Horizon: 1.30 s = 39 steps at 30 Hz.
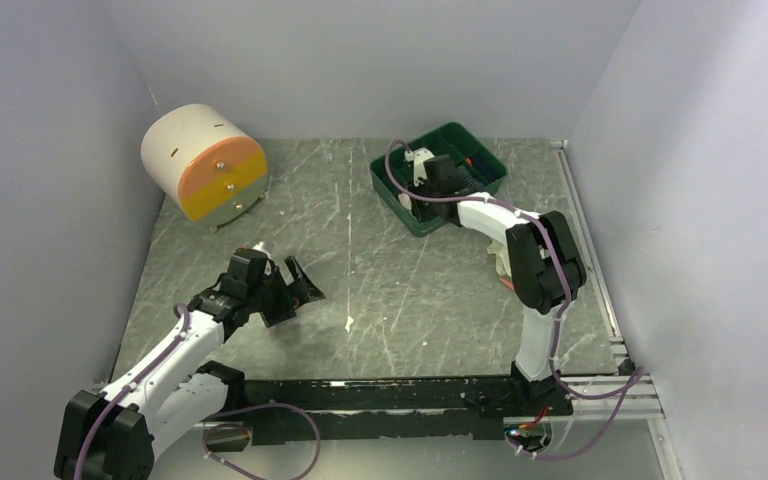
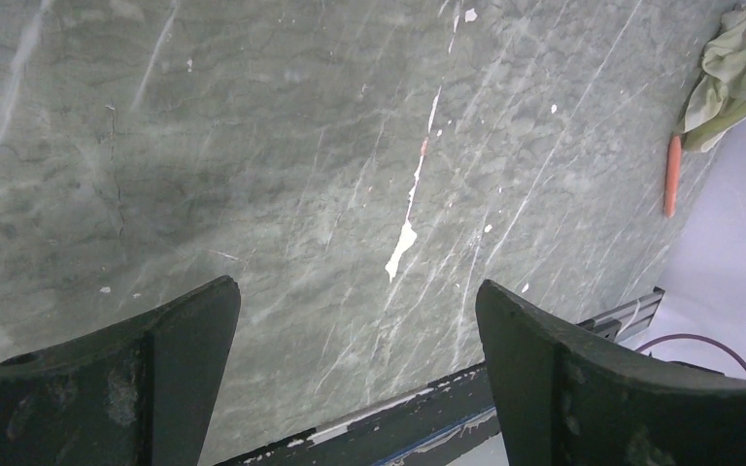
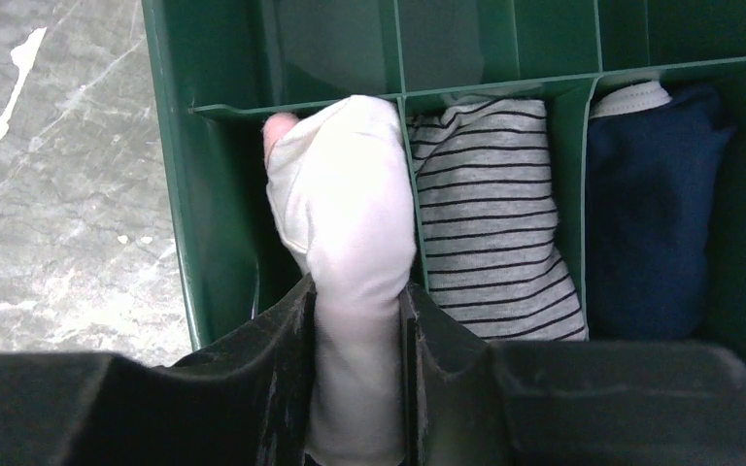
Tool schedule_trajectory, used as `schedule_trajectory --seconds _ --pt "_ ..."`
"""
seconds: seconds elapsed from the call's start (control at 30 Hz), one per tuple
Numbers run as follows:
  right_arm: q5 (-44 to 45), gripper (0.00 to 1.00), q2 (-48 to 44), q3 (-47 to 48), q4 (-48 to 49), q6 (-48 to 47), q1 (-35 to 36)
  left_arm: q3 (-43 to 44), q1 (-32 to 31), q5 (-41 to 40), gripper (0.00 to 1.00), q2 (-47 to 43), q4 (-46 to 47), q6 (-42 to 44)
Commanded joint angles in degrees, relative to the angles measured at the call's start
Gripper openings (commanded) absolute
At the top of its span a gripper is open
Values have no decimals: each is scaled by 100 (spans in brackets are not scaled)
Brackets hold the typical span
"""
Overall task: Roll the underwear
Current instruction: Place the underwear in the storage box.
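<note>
A rolled white underwear with a pink edge (image 3: 350, 204) lies in the leftmost compartment of the green bin (image 3: 180, 194). My right gripper (image 3: 357, 301) is shut on its near end, a finger pressed on each side. From above, the right gripper (image 1: 430, 175) reaches into the bin (image 1: 392, 205) at the back of the table. A crumpled cream underwear (image 2: 733, 73) lies on the table at the far right of the left wrist view. My left gripper (image 2: 357, 291) hangs open over bare table, holding nothing; from above the left gripper (image 1: 295, 285) is at the near left.
A striped grey roll (image 3: 491, 233) and a navy roll (image 3: 651, 223) fill the neighbouring compartments. A thin orange stick (image 2: 672, 175) lies beside the cream cloth. A white and orange drum-shaped drawer unit (image 1: 205, 162) stands at the back left. Walls enclose the table.
</note>
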Motion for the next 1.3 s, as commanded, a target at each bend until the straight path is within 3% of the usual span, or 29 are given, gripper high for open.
schedule_trajectory --seconds 0.0,0.13,0.33,0.6,0.83,1.0,1.27 --pt "102 0 50 22 -188 -253 97 129 28 116 96 9 64 63" --pt "666 0 221 406 -857 -450 290 175 28 124 96 -7 4 102" --pt "786 0 332 566 -1460 -601 356 63 28 158 96 -80 62 32" --pt "310 2 706 827 -1654 -584 350 139 28 152 96 -53 -18 69" --pt "52 23 747 781 -1275 -275 349 84 28 174 96 -66 -1 44" --pt "-160 45 455 798 -1159 -276 352 101 28 176 97 -32 11 71" --pt "-389 66 410 1082 -1474 -222 346 83 27 193 96 0 53 73"
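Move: The right hand already holds the rolled underwear partly in the storage box's front-left compartment, whose middle lies about 1 cm ahead, 1 cm to the left and 3 cm below. The striped roll's compartment is about 2 cm ahead and 4 cm right of the right hand; the navy roll is roughly 4 cm ahead and 7 cm right. From the idle left hand, the target compartment is some 25 cm ahead and 23 cm right. Rolling its left side down some 10 degrees while nearly in place, the right hand then eases down about 1 cm into the compartment, still pinching the underwear. It rolls most of the way back, opens its fingers to let go, and slides about 2 cm left, rising 1.5 cm from its lowest point, with the fingertips still astride the roll. ##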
